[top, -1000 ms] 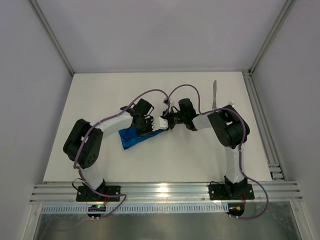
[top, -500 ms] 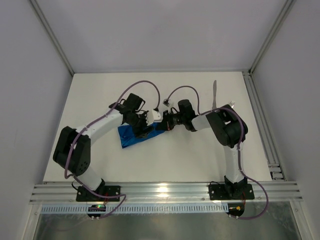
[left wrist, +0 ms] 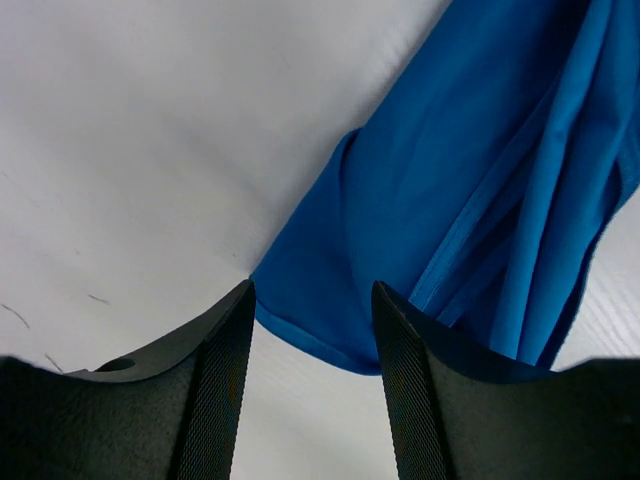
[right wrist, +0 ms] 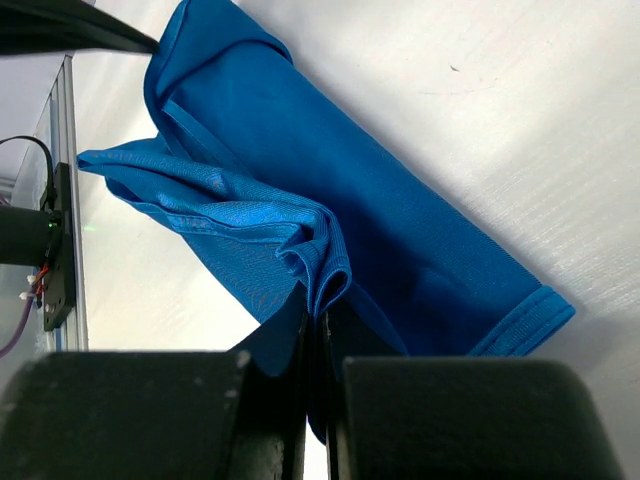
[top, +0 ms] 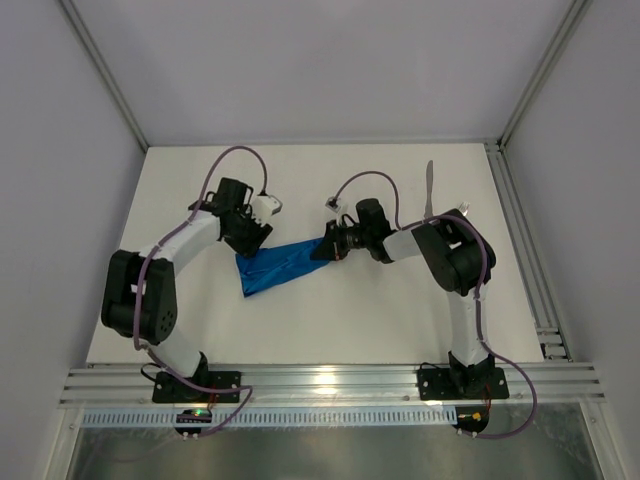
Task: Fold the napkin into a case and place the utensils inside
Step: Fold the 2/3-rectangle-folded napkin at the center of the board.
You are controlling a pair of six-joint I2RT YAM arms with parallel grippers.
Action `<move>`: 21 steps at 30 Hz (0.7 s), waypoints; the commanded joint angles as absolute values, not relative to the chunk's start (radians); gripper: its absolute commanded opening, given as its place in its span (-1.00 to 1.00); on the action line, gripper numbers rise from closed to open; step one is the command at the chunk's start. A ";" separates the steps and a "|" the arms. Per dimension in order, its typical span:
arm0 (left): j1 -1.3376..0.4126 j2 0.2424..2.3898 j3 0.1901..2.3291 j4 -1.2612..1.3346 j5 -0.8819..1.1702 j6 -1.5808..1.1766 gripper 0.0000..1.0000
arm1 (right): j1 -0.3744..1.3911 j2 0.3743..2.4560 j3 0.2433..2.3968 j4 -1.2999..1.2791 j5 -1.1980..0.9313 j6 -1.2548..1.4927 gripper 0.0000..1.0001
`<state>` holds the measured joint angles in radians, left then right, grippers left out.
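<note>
The bright blue napkin (top: 281, 265) lies as a narrow, rumpled strip in the middle of the table. My right gripper (top: 322, 248) is shut on a bunched fold at its right end; the right wrist view shows the napkin (right wrist: 300, 180) pinched between the closed jaws of my right gripper (right wrist: 318, 318). My left gripper (top: 252, 240) stands open just off the strip's left end. The left wrist view has that end of the napkin (left wrist: 450, 190) lying ahead of the open left gripper (left wrist: 312, 300), with nothing between the fingers. A silver knife (top: 429, 186) lies at the back right. The fork is hard to make out.
An aluminium rail (top: 520, 230) runs along the table's right edge, close to the knife. Grey walls enclose the back and sides. The left arm's purple cable (top: 225, 160) loops above its wrist.
My left gripper opened, let go of the napkin and drew back up and to the left. My right gripper shut on the napkin's right end, and the cloth now lies less covered by my left gripper.
</note>
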<state>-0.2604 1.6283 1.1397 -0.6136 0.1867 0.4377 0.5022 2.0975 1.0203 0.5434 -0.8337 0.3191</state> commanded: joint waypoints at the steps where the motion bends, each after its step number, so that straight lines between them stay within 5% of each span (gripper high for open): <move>1: -0.288 1.651 1.082 -0.563 0.078 0.436 0.06 | 0.506 2.094 1.037 0.598 -0.841 0.324 -0.92; 13: -0.313 1.697 0.994 -0.470 0.009 0.485 -0.45 | 0.497 2.091 1.046 0.747 -0.893 0.517 -0.93; 21: -0.333 1.701 0.931 -0.403 0.011 0.529 -0.52 | 0.449 2.177 1.072 0.749 -0.830 0.684 -0.93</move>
<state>-0.3275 1.6829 0.9760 -0.4564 0.0036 0.5053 0.4652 2.1498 1.0428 0.7082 -0.8627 0.6018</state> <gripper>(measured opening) 0.243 0.059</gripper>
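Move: The napkin's left end lies about 6 cm below the left hand, some 2 cm nearer the base and 2 cm to its left. The napkin's right end, already held in the right fingers, is roughly 16 cm to the left hand's right, 1 cm back and 5 cm below. From the right hand, the left end lies about 17 cm to the left, 2 cm back and 1 cm lower. The left hand drops about 5 cm, closing on the napkin's left end; the right lifts, then shifts forward, still gripping. ##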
